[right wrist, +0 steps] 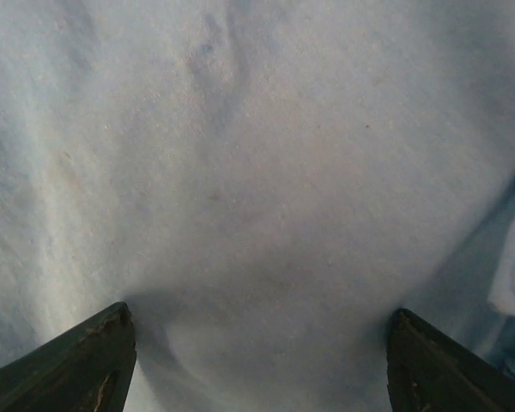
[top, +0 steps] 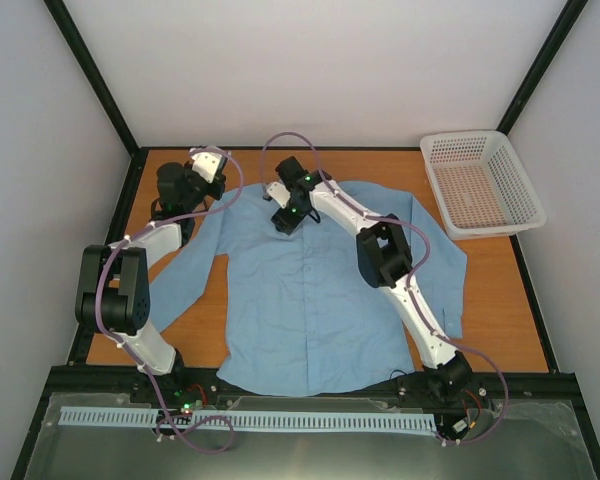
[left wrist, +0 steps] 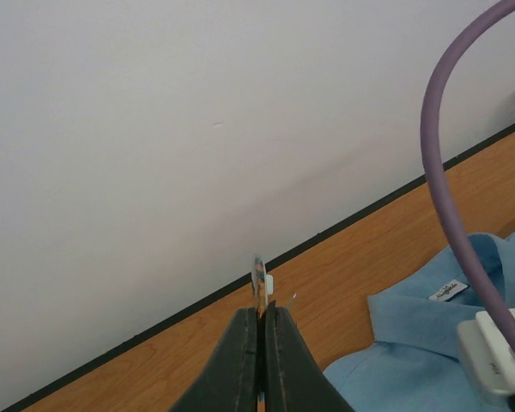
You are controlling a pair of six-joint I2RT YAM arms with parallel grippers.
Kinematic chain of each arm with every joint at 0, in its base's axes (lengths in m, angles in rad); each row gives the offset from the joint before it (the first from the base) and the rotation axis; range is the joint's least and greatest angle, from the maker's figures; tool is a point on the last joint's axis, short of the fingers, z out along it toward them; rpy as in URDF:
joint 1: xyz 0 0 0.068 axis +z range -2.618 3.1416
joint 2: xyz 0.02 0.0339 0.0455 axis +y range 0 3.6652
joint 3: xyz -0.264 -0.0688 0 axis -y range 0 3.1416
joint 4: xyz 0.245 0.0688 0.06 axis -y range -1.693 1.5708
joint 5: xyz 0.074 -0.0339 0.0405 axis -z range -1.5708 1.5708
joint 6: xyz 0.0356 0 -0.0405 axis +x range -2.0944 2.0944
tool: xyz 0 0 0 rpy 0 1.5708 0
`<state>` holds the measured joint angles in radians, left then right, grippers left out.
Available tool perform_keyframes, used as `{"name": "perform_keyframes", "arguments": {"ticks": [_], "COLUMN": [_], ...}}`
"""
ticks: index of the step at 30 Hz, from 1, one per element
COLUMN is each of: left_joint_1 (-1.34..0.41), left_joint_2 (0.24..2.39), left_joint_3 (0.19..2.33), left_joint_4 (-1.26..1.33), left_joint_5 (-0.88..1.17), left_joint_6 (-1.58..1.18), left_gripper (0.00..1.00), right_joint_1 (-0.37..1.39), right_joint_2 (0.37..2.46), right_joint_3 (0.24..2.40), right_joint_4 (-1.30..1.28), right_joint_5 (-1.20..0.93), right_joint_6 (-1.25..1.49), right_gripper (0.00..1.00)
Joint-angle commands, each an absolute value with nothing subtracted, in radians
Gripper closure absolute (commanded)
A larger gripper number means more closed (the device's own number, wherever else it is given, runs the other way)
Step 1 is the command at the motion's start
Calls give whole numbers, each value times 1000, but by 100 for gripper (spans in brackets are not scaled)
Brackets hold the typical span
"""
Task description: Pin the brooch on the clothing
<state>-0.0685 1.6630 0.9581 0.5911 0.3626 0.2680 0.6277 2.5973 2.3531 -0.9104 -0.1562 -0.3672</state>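
The light blue shirt (top: 310, 300) lies flat on the wooden table, collar toward the back. My left gripper (top: 180, 190) is off the shirt's left shoulder, near the back left corner. In the left wrist view it (left wrist: 261, 313) is shut on the brooch (left wrist: 260, 279), a small disc seen edge-on sticking up from the fingertips, above bare wood to the left of the collar (left wrist: 429, 326). My right gripper (top: 290, 220) is open just below the collar. Its fingers (right wrist: 86, 360) straddle plain shirt cloth (right wrist: 257, 172) at close range.
A white mesh basket (top: 480, 185) stands at the back right corner. Black frame rails run along the table's edges, and white walls close in the back and sides. A purple cable (left wrist: 438, 172) and the right arm's white wrist housing (left wrist: 498, 352) show beside the collar.
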Motion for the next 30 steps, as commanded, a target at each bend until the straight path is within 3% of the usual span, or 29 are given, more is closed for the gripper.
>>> {"name": "perform_keyframes", "arguments": {"ticks": [1,6,11,19,30], "left_joint_1": [-72,-72,-72,-75,-113], "left_joint_2": [1642,1638,1636,1659,1722], "left_joint_3": [956,956,953,961,982], "left_joint_4": [615,615,616,588,552], "left_joint_5": [367,369,369,421,409], "left_joint_6": [271,270,271,329,459], "left_gripper": [99,99,99,99,99], "right_joint_1": [642,640,623,581,555], "right_joint_2": [2665,2714,2800,2740,2599], "right_joint_3": [2438,2470,2551,2546,2496], "right_joint_4": [-1016,-1071,-1147,-1060,-885], "right_joint_5": [-108,-88,-144,-222,-420], "right_joint_6": [-305,-262,-235,-272,-330], "right_gripper": [23,29,69,97,97]}}
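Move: The patch of clothing to be pinched, on the chest just below the collar, lies right at the open right fingertips, about 1 cm ahead and 1 cm below. The collar point with its button is some 4 cm ahead and 2 cm to the right, at about the same height; the button placket runs level with the hand, about 4 cm to its right. From the left hand, which holds the brooch, that patch lies about 14 cm to the right, 2 cm back and 21 cm below. The right hand slides its fingertips about 2 cm forward along the shirt towards the collar point while they close from wide to fully shut, pinching up a fold of the chest cloth, then stays there low over the shirt and tilts some 10 degrees. The left hand, still gripping the brooch, holds still at first, then sinks about 2.5 cm and moves 2 cm to the right towards the pinched spot, its left side rolling up slightly. ##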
